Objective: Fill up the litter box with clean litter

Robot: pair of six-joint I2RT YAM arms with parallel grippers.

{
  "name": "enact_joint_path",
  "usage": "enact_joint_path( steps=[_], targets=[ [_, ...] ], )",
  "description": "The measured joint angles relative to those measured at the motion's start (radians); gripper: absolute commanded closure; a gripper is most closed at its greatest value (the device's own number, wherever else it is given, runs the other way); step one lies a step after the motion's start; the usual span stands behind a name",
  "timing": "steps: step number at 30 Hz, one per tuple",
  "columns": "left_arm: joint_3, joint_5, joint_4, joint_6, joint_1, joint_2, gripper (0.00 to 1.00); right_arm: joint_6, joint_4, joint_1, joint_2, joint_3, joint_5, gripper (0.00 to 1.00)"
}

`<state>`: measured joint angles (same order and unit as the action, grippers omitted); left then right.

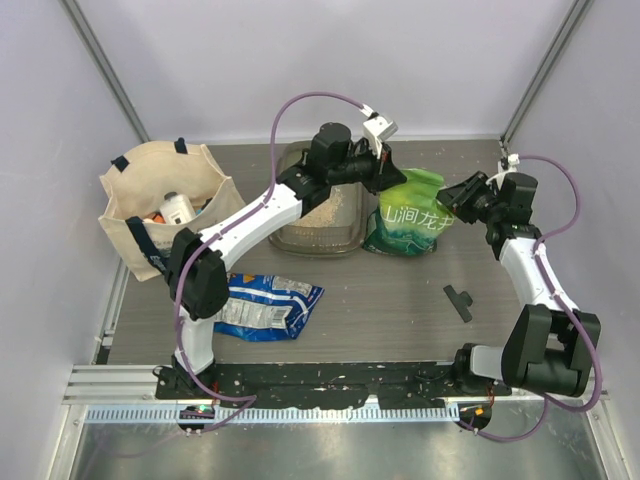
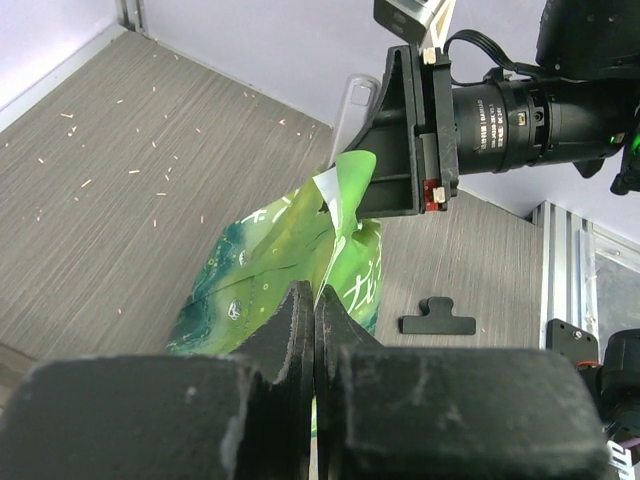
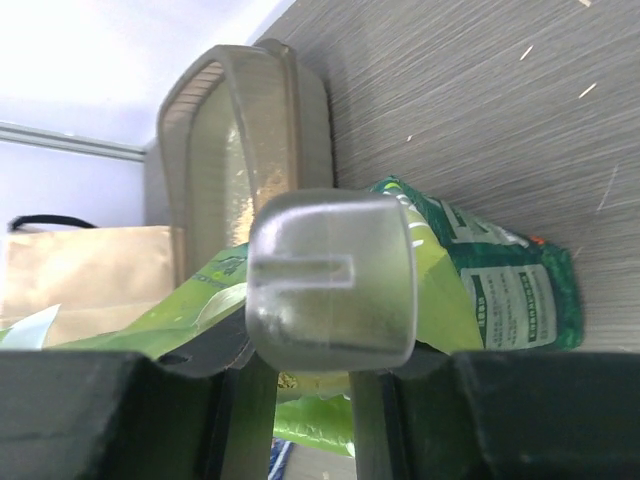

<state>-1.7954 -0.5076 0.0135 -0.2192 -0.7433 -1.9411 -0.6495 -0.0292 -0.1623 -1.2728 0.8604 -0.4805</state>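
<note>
The litter box (image 1: 345, 238) is a smoky translucent tray at the back centre, with tan clean litter (image 1: 318, 210) lying inside it. It also shows in the right wrist view as a tilted litter box (image 3: 300, 110). A green-and-white bag (image 1: 405, 222) stands just right of the tray. My left gripper (image 1: 385, 183) is shut on the bag's top edge, and green film shows between its closed jaws (image 2: 317, 300). My right gripper (image 1: 448, 200) reaches in from the right at the bag's mouth, shut on a clear plastic scoop (image 3: 330, 280) held down inside the open green bag (image 3: 500, 290).
A beige tote bag (image 1: 165, 205) with items in it stands at the back left. A blue crinkly packet (image 1: 268, 305) lies flat in front of the tray. A small black clip (image 1: 459, 302) lies on the table at the right, and the same clip (image 2: 437, 322) shows beyond the bag.
</note>
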Motion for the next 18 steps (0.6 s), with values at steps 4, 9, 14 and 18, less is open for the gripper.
enact_joint_path(
  steps=[4, 9, 14, 18],
  targets=[
    [-0.025, 0.0, 0.017, 0.013, -0.001, -0.014, 1.0, -0.076, 0.008, -0.069, -0.026, 0.0, -0.116, 0.99],
    [-0.034, 0.0, 0.03, 0.035, -0.004, -0.017, 1.0, -0.15, 0.005, -0.147, -0.064, 0.019, -0.251, 0.99],
    [-0.035, 0.001, 0.031, 0.049, -0.004, -0.017, 1.0, -0.174, -0.016, -0.204, -0.071, 0.046, -0.292, 0.99],
    [-0.035, 0.001, 0.031, 0.053, -0.004, -0.017, 1.0, -0.227, -0.007, -0.256, -0.071, 0.052, -0.314, 0.99]
  ],
)
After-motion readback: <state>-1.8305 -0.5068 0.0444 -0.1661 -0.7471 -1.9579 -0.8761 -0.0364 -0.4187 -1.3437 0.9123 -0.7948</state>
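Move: From the right hand, which grips the scoop with its blade down in the litter bag's mouth, the bag's body lies about 8 cm left, 4 cm back and 9 cm below. The litter box is some 28 cm left, 2 cm ahead and 16 cm lower; the black clip about 7 cm right, 24 cm back and 19 cm lower. The left hand has the bag's middle roughly 7 cm back, 4 cm right and 20 cm below it. Rolling about 20 degrees so its left side rises, the right hand draws the gripped scoop about 5 cm to the right, away from the litter bag and the box. It lifts by some 2 cm in the latter part, pulling the blade outward through the bag's mouth. The left hand stays put, still pinching the bag's rim. ##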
